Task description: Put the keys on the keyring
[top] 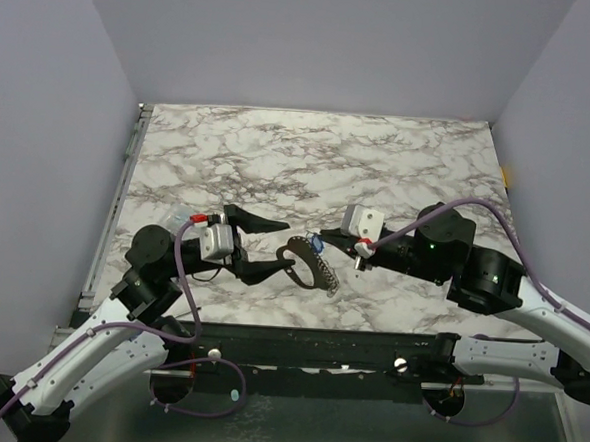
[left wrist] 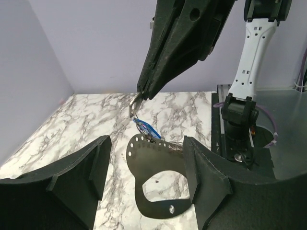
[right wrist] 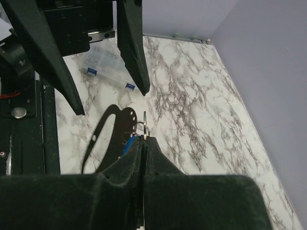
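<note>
My right gripper [top: 321, 238] [right wrist: 144, 140] is shut on a thin silver key [right wrist: 145, 120] [left wrist: 134, 103] with a small silver ring at its base. The blue-headed key [left wrist: 147, 127] [top: 317, 244] hangs just under those fingertips. Its lower end reaches the holed edge of the keyring [left wrist: 149, 165] [top: 312, 267] [right wrist: 109, 129], a flat D-shaped loop that looks dark here and hangs above the marble. More silver bits [left wrist: 173, 146] lie along that edge. My left gripper [top: 278, 245] [left wrist: 146, 148] is open, its fingers either side of the loop, holding nothing.
A clear plastic packet [top: 180, 217] [right wrist: 103, 64] lies on the marble table [top: 309, 162] behind the left wrist. Grey walls enclose the table on three sides. A black rail [top: 307, 347] with the arm bases runs along the near edge.
</note>
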Available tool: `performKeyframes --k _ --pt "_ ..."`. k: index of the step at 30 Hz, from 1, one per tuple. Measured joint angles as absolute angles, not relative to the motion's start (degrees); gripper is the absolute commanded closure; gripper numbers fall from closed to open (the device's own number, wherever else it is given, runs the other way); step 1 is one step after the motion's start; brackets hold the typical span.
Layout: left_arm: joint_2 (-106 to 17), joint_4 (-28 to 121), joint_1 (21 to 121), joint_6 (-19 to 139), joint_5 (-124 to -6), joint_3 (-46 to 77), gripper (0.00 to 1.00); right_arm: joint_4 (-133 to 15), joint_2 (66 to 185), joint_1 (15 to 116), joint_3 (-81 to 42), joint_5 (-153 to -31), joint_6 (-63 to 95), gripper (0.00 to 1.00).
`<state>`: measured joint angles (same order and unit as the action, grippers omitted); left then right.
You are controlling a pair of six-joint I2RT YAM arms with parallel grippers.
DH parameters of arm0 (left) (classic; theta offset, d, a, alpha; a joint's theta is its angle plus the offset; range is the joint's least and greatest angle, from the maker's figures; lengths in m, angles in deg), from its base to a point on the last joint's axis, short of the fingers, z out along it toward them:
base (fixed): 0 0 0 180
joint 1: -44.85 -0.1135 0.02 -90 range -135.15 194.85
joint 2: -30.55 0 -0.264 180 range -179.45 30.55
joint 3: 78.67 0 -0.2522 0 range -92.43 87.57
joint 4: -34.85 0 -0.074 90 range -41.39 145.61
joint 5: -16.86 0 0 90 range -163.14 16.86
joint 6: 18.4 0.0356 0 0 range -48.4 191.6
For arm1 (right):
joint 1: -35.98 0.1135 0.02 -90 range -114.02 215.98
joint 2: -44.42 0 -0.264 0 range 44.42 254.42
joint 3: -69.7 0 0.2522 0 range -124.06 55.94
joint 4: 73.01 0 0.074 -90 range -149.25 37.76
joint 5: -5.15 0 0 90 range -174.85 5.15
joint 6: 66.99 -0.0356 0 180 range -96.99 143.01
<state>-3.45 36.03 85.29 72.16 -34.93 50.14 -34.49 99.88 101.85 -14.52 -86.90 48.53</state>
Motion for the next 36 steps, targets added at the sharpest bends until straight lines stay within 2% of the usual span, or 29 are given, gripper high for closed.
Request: performKeyframes --k 9,22,36 --pt "-5.7 35.6 85.3 72.2 -35.6 51.8 0.33 -36.3 101.1 101.7 -13.8 -87.5 45.0 0.99" --pt "-6.6 35.5 85.3 73.4 -42.6 53.5 0.33 -41.1 99.6 101.6 -10.0 -87.7 38.9 0.99" --pt "-12.1 34.0 85.3 71.7 -38.9 53.7 0.31 -43.0 98.2 101.6 -9.2 -92.6 38.1 0.99"
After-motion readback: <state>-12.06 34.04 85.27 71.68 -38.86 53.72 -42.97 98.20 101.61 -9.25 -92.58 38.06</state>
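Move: Off to the left hand's right and lower down, the silver keys hang about 9 cm right, 3 cm back and 7 cm below it. The grey plate carrying them is about 4 cm right, 2 cm back and 5 cm below, the blue tag some 6 cm right at its height. From the right hand, which pinches the top of the set, the keys are roughly 4 cm back, 2 cm right and 9 cm below. Sinking about 6 cm and reaching some 4 cm forward, the left hand brings its wide-open fingers down to the keys, working in about 2 cm to the right late on and rolling roughly 10 degrees. The right hand keeps its shut pinch on the top of the set, eases left and slightly down, then rises again while drawing back about 2 cm, tilting some 10 degrees. ##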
